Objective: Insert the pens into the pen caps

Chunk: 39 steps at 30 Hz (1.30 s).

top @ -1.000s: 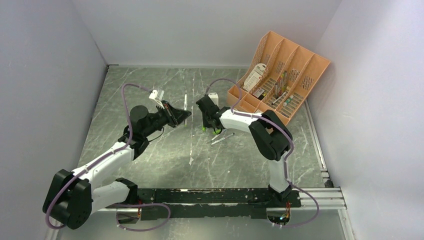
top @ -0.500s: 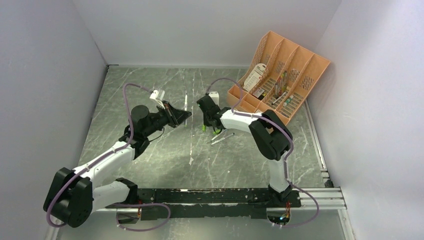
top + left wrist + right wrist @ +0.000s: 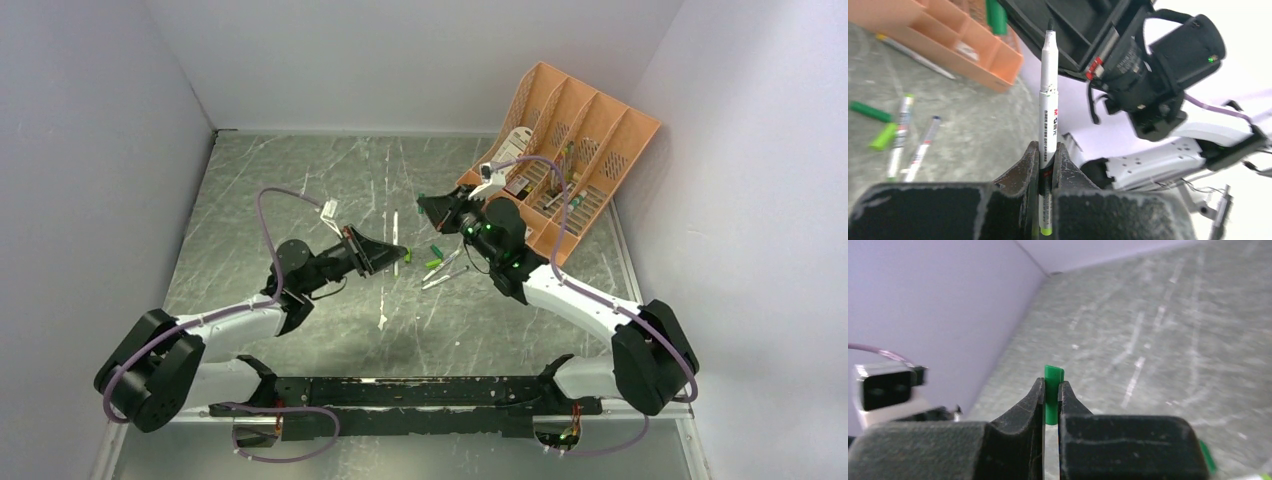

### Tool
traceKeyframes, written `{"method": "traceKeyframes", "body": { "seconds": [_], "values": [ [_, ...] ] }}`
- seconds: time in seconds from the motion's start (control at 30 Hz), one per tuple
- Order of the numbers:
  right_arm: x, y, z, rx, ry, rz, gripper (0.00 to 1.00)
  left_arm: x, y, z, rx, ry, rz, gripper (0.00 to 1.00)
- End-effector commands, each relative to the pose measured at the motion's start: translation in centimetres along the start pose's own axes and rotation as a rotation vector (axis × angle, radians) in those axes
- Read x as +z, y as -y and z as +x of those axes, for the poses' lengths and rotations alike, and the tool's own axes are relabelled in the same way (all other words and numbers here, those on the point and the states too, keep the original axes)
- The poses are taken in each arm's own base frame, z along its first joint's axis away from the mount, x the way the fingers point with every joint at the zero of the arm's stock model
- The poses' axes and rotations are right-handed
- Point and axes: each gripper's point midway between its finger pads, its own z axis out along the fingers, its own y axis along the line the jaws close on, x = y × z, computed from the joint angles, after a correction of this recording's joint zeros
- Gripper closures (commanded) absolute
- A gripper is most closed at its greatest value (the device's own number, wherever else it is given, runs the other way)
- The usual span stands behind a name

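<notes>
My left gripper (image 3: 1047,150) is shut on a pale pen (image 3: 1048,95), which stands with its dark tip up and its green end below the jaws. From above, this gripper (image 3: 398,255) and pen (image 3: 396,224) hang mid-table. My right gripper (image 3: 1050,390) is shut on a bright green pen cap (image 3: 1053,382), which pokes out past the fingertips. Seen from above, the right gripper (image 3: 426,204) and cap (image 3: 421,198) are just right of the pen's tip, apart from it. Two more pens (image 3: 441,262) (image 3: 444,277) and three green caps (image 3: 437,250) (image 3: 432,264) lie on the table between the arms.
An orange organizer (image 3: 590,130) with mixed stationery stands at the back right, close behind the right arm. White walls enclose the grey marbled table (image 3: 300,180) on three sides. The right arm's forearm (image 3: 1148,60) looms just beyond the held pen.
My right gripper shut on a green cap, lifted it off the table and swung up toward the organizer side. The left gripper carried its pen right and nearer.
</notes>
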Motion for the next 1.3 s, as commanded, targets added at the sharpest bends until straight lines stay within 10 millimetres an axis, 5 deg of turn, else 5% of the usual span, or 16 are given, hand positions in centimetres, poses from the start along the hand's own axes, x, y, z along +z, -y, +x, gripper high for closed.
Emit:
{"method": "traceKeyframes", "body": {
  "seconds": [0.0, 0.4, 1.27],
  "values": [
    [-0.8, -4.8, -2.4, 0.102, 0.088, -0.233, 1.00, 1.1, 5.6, -0.5, -0.058, 0.044, 0.171, 0.93],
    [-2.3, -8.7, -5.2, 0.129, 0.143, -0.402, 1.00, 1.6, 6.6, 0.7, -0.057, 0.031, 0.192, 0.93],
    [-3.4, -8.5, -3.7, 0.147, 0.105, -0.422, 1.00, 2.0, 5.9, 0.1, -0.002, 0.052, 0.148, 0.93]
  ]
}}
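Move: The left hand already holds a white pen, nib leaning forward and up. The green cap it must meet, pinched in the right fingers, lies about 10 cm ahead, 5 cm right and 1 cm above. From the right hand, the held pen's nib is about 3 cm back, 6 cm left and 4 cm up. On the table some 22 cm below the right hand, a loose dark green cap lies 3 cm ahead and 2 cm right, a lime cap 2 cm ahead and 5 cm left. Up, back and slightly left, the right hand carries its cap about 9 cm towards the pen's nib, rolling its left side up and swinging counter-clockwise, some 25 degrees in all, then eases down barely a centimetre. The left hand shifts about 5 cm back, right and up, lining the pen up beneath the cap, then nearly holds there, creeping forward. Both grips stay shut. ##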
